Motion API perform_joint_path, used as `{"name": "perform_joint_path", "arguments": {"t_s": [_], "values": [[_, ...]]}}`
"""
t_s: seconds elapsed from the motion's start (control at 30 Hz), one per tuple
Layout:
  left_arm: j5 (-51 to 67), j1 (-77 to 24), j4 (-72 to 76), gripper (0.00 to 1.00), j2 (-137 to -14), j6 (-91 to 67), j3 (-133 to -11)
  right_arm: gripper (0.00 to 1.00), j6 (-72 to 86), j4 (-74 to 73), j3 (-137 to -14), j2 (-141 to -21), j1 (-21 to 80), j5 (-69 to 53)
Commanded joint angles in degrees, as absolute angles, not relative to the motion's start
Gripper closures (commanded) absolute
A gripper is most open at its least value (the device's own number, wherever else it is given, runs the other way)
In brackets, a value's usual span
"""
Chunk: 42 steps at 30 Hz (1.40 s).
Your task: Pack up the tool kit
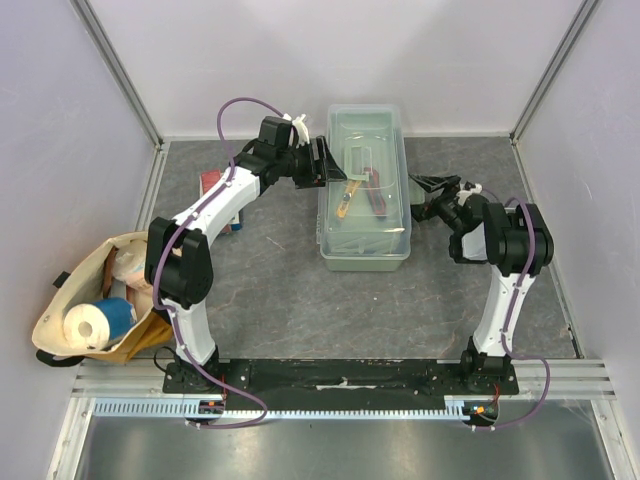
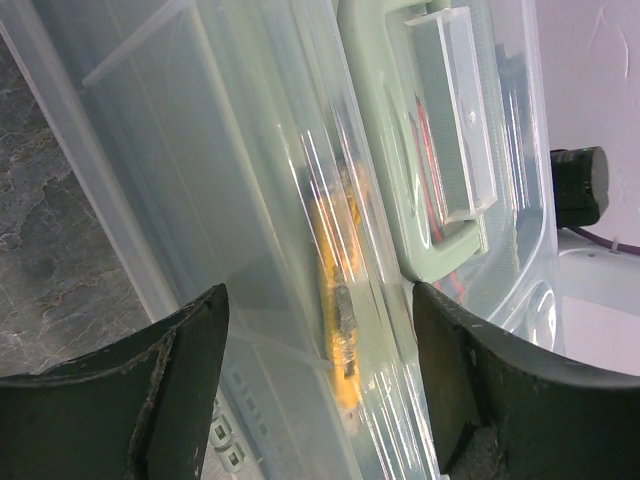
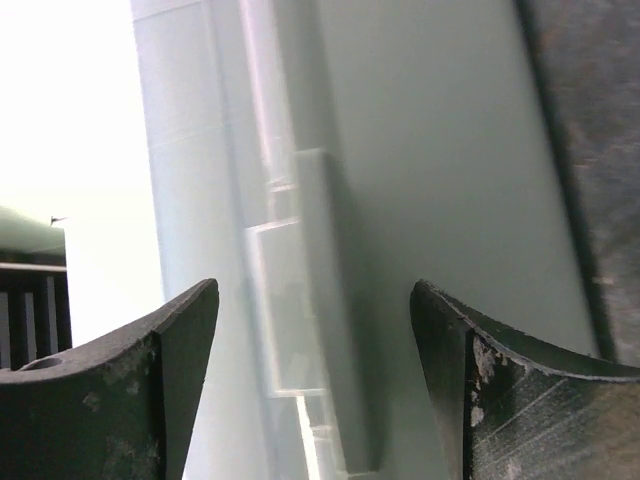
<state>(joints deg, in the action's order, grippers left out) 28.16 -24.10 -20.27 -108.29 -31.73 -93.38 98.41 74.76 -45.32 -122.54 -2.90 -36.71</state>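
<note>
The pale-green translucent toolbox stands at the middle back of the table with its clear handled lid down. A yellow knife and a red-black cutter show through the lid. My left gripper is open against the box's left side. In the left wrist view the left gripper straddles the box's upper edge, with the yellow knife behind the plastic. My right gripper is open at the box's right side. In the right wrist view the right gripper faces a latch on the wall.
A tan cloth bag with a paper roll lies at the front left. A red-and-blue packet lies partly under the left arm. Pale lavender walls and metal posts enclose the table.
</note>
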Motion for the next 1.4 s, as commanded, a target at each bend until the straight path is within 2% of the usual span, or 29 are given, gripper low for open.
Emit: {"name": "perform_joint_path", "arguments": {"t_s": [0.0, 0.2, 0.43, 0.5, 0.77, 0.97, 1.1, 1.17, 1.37], "values": [[27.86, -24.61, -19.16, 0.25, -111.53, -32.17, -94.40, 0.17, 98.09, 97.66, -47.29, -116.81, -2.72, -38.85], [27.60, -24.70, -19.77, 0.25, -111.45, -32.08, -94.48, 0.23, 92.48, 88.54, -46.93, -111.11, -2.72, -39.72], [27.51, -24.78, -19.95, 0.26, -111.88, -31.82, -94.57, 0.25, 67.35, 50.50, -49.39, -97.66, -1.50, -37.27], [27.51, -24.61, -19.95, 0.26, -112.32, -31.90, -94.57, 0.25, 64.26, 45.54, -51.15, -97.38, -0.79, -37.61], [28.47, -24.79, -19.95, 0.28, -113.64, -32.17, -94.13, 0.35, 63.81, 43.60, -51.15, -98.53, -0.35, -37.80], [29.44, -25.22, -19.77, 0.28, -114.26, -31.03, -94.31, 0.23, 58.81, 37.11, -51.76, -95.02, -0.35, -34.90], [29.53, -25.84, -19.86, 0.28, -114.70, -30.50, -94.48, 0.21, 55.20, 31.82, -53.26, -93.78, 1.32, -33.40], [29.88, -26.01, -20.04, 0.28, -115.05, -30.50, -94.75, 0.24, 55.89, 31.90, -53.87, -94.83, 1.49, -34.62], [29.97, -26.46, -20.39, 0.28, -115.66, -30.50, -95.19, 0.42, 60.91, 37.79, -52.74, -99.66, 1.76, -38.23]]}}
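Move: At the tool kit's right side, the right hand has its latch flap about 2 cm to the left and 1 cm ahead, roughly level. Under the clear lid, the red cutter lies some 11 cm to the left and level front to back, about 4 cm higher; the lid handle is roughly 13 cm left, 5 cm farther out and 8 cm up. From the left hand at the lid's opposite edge, the flap is about 17 cm right, 2 cm back and 9 cm down. Sweeping up beside the latch, the right hand climbs about 8 cm in two stages with a small dip between, swinging the flap up towards the lid. The wrist rolls some 35 degrees, left side sinking, and the fingers tip up slightly and close partway. The left hand keeps steadying the opposite lid edge, easing about 1 cm right. ##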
